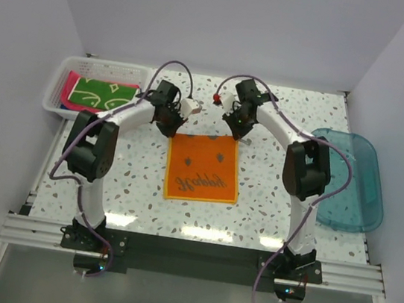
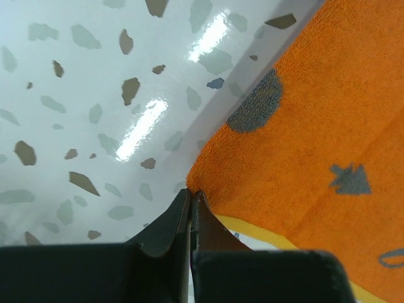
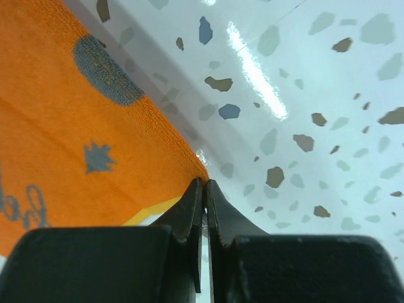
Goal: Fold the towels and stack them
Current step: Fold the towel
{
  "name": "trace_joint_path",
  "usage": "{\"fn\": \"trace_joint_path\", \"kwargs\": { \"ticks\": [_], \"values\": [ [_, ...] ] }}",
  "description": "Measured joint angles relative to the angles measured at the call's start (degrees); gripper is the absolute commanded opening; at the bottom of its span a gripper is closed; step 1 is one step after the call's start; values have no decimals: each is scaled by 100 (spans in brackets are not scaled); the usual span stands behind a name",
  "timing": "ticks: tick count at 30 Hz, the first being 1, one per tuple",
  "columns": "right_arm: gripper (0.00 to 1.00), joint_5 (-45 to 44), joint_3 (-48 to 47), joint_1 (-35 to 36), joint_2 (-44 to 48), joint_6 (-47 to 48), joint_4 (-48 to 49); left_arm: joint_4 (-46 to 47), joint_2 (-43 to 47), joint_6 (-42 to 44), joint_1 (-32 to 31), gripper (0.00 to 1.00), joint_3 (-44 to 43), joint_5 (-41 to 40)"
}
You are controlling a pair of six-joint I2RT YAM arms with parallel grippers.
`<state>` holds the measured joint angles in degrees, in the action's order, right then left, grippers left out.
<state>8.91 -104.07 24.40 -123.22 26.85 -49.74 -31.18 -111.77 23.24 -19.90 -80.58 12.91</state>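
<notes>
An orange towel (image 1: pixel 203 168) with grey lettering and small grey shapes lies on the speckled table between the two arms, its far edge held up. My left gripper (image 1: pixel 173 131) is at its far left corner. In the left wrist view the jaws (image 2: pixel 190 192) are shut, pinching the corner of the orange towel (image 2: pixel 315 126). My right gripper (image 1: pixel 236 135) is at the far right corner. In the right wrist view it (image 3: pixel 204 182) is shut on that corner of the towel (image 3: pixel 63 126). A green patterned towel (image 1: pixel 104 95) and a pink towel (image 1: pixel 72 86) lie in the basket.
A white slotted basket (image 1: pixel 55 97) stands at the back left of the table. At the right edge is a clear blue plastic tub (image 1: pixel 348 180). White walls close in the back and both sides.
</notes>
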Motion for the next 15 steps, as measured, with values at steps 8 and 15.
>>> {"fn": "trace_joint_path", "kwargs": {
  "ticks": [8, 15],
  "values": [
    [0, -245, 710, 31, 981, -232, 614, 492, 920, -122, 0, 0, 529, -52],
    [0, -393, 1674, 205, 1690, -363, 868, 673, 1773, -785, -98, 0, 1353, -7]
  ]
}}
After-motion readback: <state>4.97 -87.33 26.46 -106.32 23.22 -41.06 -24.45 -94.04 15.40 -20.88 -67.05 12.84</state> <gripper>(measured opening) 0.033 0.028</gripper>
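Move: Just below the left hand's pinch, the orange towel reaches back towards the robot. Its near left corner is about 18 cm back, 1 cm right and 3 cm lower; the near right corner is some 18 cm back of the right hand, 1 cm right, 5 cm lower. The white basket stands about 21 cm left and 9 cm ahead of the left hand, the blue bin roughly 30 cm right and 7 cm back of the right hand. Lifting the towel's two far corners together, both hands, fingers still shut on them, rise about 5 cm almost straight up, then arc back some 4 cm towards the near edge as the climb levels out. The fingertips swing forward by roughly 10 degrees on the way. ##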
